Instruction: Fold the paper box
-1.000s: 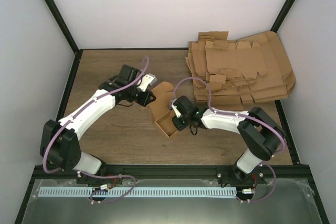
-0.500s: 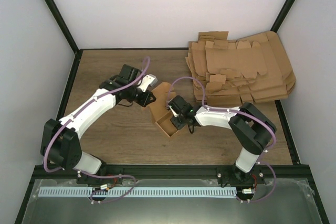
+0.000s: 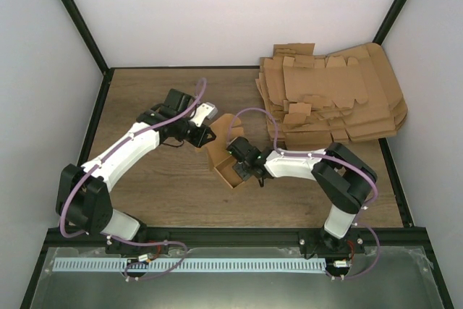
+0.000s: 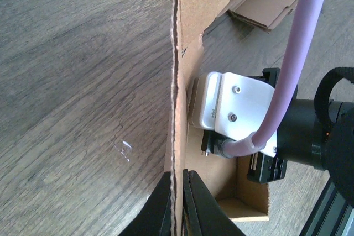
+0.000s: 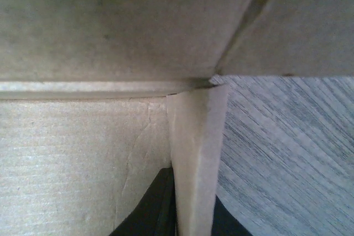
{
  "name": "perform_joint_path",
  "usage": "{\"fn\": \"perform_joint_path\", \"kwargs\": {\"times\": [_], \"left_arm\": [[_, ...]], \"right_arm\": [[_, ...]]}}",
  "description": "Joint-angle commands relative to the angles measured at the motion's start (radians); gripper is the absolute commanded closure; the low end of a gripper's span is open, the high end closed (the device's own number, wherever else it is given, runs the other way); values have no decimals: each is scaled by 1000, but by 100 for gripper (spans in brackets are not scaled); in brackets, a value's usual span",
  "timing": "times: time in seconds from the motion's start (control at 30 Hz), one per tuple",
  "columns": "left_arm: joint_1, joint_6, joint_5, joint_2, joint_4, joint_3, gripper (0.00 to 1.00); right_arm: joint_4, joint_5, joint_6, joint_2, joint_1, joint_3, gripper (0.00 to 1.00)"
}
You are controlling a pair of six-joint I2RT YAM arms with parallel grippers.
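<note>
The paper box (image 3: 224, 153) is a partly folded brown cardboard tray standing open-topped at the table's middle. My left gripper (image 3: 210, 136) reaches it from the left and is shut on its upright far-left wall; in the left wrist view the two black fingers (image 4: 181, 194) pinch that wall's edge (image 4: 185, 37). My right gripper (image 3: 243, 162) comes in from the right and reaches into the box. In the right wrist view its jaws (image 5: 193, 216) sit either side of a side wall (image 5: 196, 147), shut on it. The box's inner panel (image 5: 83, 153) fills the left of that view.
A loose pile of flat brown cardboard sheets (image 3: 333, 99) lies at the back right, close behind the right arm. White walls and a black frame bound the wooden table (image 3: 145, 193). The right wrist's white camera housing (image 4: 238, 109) hangs over the box.
The right gripper has slid left further into the box and closed on its side wall, its elbow following left. The left gripper has kept its hold without moving.
</note>
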Motion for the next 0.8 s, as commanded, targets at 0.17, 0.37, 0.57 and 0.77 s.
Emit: {"fn": "perform_joint_path", "kwargs": {"times": [0.17,0.37,0.57,0.77], "left_arm": [[-2,-5,9,-6,-8,12,90],[-2,-42,-34,-42,10,18,35],[-2,-123,-128,-148,42,16,20],[-3,-159,-184,-233,18,-19,10]], "right_arm": [[13,110,19,29,18,-19,93],[-14,25,96,-6,17,18,82],[-65,28,236,40,16,110,67],[-12,-55,266,-39,16,93,43]]}}
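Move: The left fingers already pinch the near-left part of the standing lid's top edge; the lid's middle is roughly 3 cm ahead, 3 cm right and 6 cm below them. The box body lies about 2 cm back, 5 cm right and 15 cm below the left hand. The right fingers already straddle and pinch the box's far wall, its middle about 2 cm below. From there the box body is some 4 cm left and 1 cm back, slightly lower. Upward, after first opening wide in place, the left hand comes free of the lid's edge and rises about 6 cm, drifting some 2 cm left and swinging roughly 10 degrees counter-clockwise. The right fingers spread to about half open around the far wall, releasing their pinch, while that hand turns some 10 degrees clockwise and shifts about 2 cm left, with a little lift, towards the lid. ##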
